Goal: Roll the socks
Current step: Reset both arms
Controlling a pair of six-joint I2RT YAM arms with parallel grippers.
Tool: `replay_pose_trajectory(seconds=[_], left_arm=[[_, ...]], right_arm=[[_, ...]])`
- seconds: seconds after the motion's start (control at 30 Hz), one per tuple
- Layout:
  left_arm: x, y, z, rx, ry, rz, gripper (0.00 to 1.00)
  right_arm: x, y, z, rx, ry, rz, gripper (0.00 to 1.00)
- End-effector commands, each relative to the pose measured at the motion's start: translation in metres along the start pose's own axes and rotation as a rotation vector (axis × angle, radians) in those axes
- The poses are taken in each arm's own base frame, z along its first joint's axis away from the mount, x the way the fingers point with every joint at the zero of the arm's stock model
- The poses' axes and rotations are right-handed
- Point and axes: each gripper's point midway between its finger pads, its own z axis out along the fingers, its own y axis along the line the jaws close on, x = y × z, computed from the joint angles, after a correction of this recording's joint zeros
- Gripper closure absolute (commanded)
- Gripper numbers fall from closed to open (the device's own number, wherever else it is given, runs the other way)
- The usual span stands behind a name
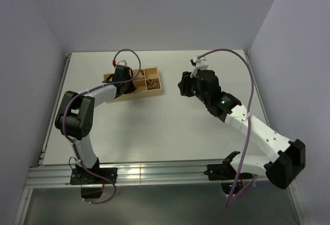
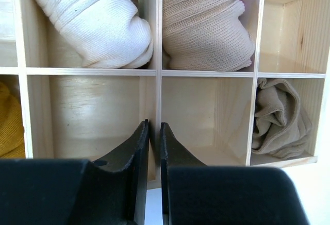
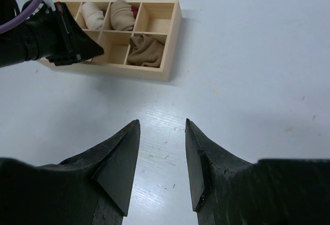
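The olive-brown sock (image 2: 281, 117) lies crumpled in the lower right compartment of a wooden box (image 2: 206, 73); the right wrist view shows the same sock (image 3: 145, 51). A mustard sock (image 2: 7, 127) shows only as a sliver at the left edge. My left gripper (image 2: 154, 124) is down at the box's near side, its jaws shut on the thin upright divider between two bare compartments. From above, this gripper (image 1: 125, 78) sits over the box (image 1: 159, 87). My right gripper (image 3: 162, 124) hangs open over bare table, right of the box, with nothing between its fingers.
Two pale rolled bundles fill back compartments, one white (image 2: 98, 24) and one beige (image 2: 206, 24). The back right compartment (image 2: 296, 29) holds nothing. The left arm's wrist (image 3: 36, 39) reaches across the box's near left corner. White walls close in the table's far side.
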Motion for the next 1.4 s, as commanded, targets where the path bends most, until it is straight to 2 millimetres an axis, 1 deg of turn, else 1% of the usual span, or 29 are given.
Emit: replay_pose_trajectory(seconds=[0.0,0.03,0.07,0.1,0.17,0.2,0.23,0.3,0.37,0.4,0.47,0.5,0.57,0.6,0.63,0.67,0.7,0.77,0.8,0.87,0.9,0.93,0.97,1.03,1.07,1.13,1.17,1.27,1.37], left_arm=[[-0.06,-0.024,0.0,0.068,-0.159,0.061,0.89],[-0.062,-0.022,0.002,0.059,-0.158,0.065,0.86],[-0.072,-0.024,0.0,0.059,-0.177,0.068,0.85],[-0.069,-0.022,-0.001,0.044,-0.156,0.069,0.81],[-0.076,-0.022,-0.006,0.039,-0.169,0.052,0.68],[-0.084,-0.026,-0.015,0.051,-0.19,0.041,0.62],[-0.087,-0.028,-0.02,0.055,-0.201,0.027,0.5],[-0.1,-0.032,-0.037,0.064,-0.233,0.005,0.39],[-0.111,-0.037,-0.052,0.074,-0.256,-0.016,0.34],[-0.119,-0.041,-0.07,0.09,-0.277,-0.027,0.32],[-0.131,-0.047,-0.093,0.113,-0.31,-0.05,0.26],[-0.141,-0.049,-0.118,0.126,-0.339,-0.062,0.24],[-0.15,-0.049,-0.147,0.137,-0.371,-0.081,0.15],[-0.163,-0.05,-0.18,0.155,-0.43,-0.093,0.13],[-0.16,-0.044,-0.193,0.143,-0.436,-0.096,0.07],[-0.163,-0.041,-0.209,0.146,-0.461,-0.097,0.06],[-0.173,-0.036,-0.247,0.158,-0.539,-0.111,0.01],[-0.168,-0.019,-0.274,0.128,-0.578,-0.107,0.0],[-0.171,-0.013,-0.309,0.146,-0.642,-0.119,0.01],[-0.163,0.007,-0.332,0.098,-0.684,-0.105,0.0],[-0.163,0.017,-0.361,0.102,-0.748,-0.119,0.01],[-0.159,0.031,-0.369,0.058,-0.776,-0.115,0.0],[-0.153,0.041,-0.391,0.057,-0.815,-0.123,0.01],[-0.146,0.06,-0.407,0.012,-0.853,-0.133,0.0],[-0.14,0.069,-0.423,0.01,-0.883,-0.142,0.0],[-0.133,0.082,-0.435,-0.019,-0.905,-0.151,0.01],[-0.13,0.091,-0.448,-0.035,-0.938,-0.168,0.01],[-0.12,0.111,-0.466,-0.083,-0.972,-0.196,0.0],[-0.112,0.123,-0.475,-0.109,-0.989,-0.221,0.01]], right_arm=[[-0.018,-0.012,-0.023,0.027,-0.097,0.01,0.52],[-0.017,-0.016,-0.028,0.041,-0.104,0.012,0.52],[-0.012,-0.02,-0.031,0.053,-0.103,0.012,0.52],[-0.019,-0.022,-0.042,0.054,-0.134,0.019,0.52],[-0.018,-0.031,-0.053,0.081,-0.154,0.009,0.48],[-0.025,-0.034,-0.065,0.084,-0.19,0.015,0.46],[-0.026,-0.036,-0.071,0.092,-0.199,0.01,0.41],[-0.034,-0.046,-0.089,0.128,-0.24,0.013,0.36],[-0.042,-0.052,-0.103,0.151,-0.271,0.018,0.32],[-0.047,-0.057,-0.116,0.168,-0.301,0.025,0.3],[-0.055,-0.063,-0.133,0.19,-0.338,0.03,0.25],[-0.06,-0.071,-0.148,0.219,-0.37,0.042,0.23],[-0.065,-0.079,-0.164,0.247,-0.407,0.052,0.01],[-0.066,-0.085,-0.173,0.273,-0.427,0.06,0.0],[-0.07,-0.09,-0.189,0.279,-0.468,0.069,0.0],[-0.071,-0.093,-0.198,0.286,-0.492,0.074,0.0],[-0.071,-0.096,-0.205,0.295,-0.5,0.075,0.0],[-0.074,-0.104,-0.228,0.314,-0.552,0.079,0.0],[-0.072,-0.109,-0.234,0.329,-0.555,0.079,0.0],[-0.073,-0.116,-0.252,0.348,-0.594,0.083,0.0],[-0.071,-0.12,-0.258,0.358,-0.603,0.081,0.0],[-0.071,-0.122,-0.264,0.363,-0.613,0.072,0.0],[-0.068,-0.126,-0.271,0.369,-0.634,0.076,0.0],[-0.065,-0.13,-0.276,0.384,-0.646,0.07,0.0],[-0.062,-0.132,-0.281,0.381,-0.665,0.077,0.0],[-0.061,-0.131,-0.285,0.364,-0.683,0.072,0.0],[-0.058,-0.132,-0.284,0.362,-0.687,0.068,0.0],[-0.057,-0.135,-0.29,0.363,-0.719,0.072,0.0],[-0.055,-0.137,-0.293,0.374,-0.725,0.069,0.0]])
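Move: Between the left fingertips is the box's middle divider, with the box's centre about 3 cm ahead of that hand and 2 cm below. The white sock lies 4 cm ahead and 3 cm left of the hand, the beige one 5 cm ahead and 3 cm right. The brown sock is 8 cm right and 1 cm ahead, the orange one 8 cm left and 1 cm back. From the empty right hand, the box's centre is roughly 13 cm ahead, 23 cm left and 21 cm below. Nudging the box forward first by its divider, the left hand opens, lets go and rises almost 40 cm, then swings back and left away from the box, fingers wide and tipping up some 50 degrees. The right hand meanwhile draws off to the right and back while rising, opening fully, its fingers tipping up and turning clockwise. ##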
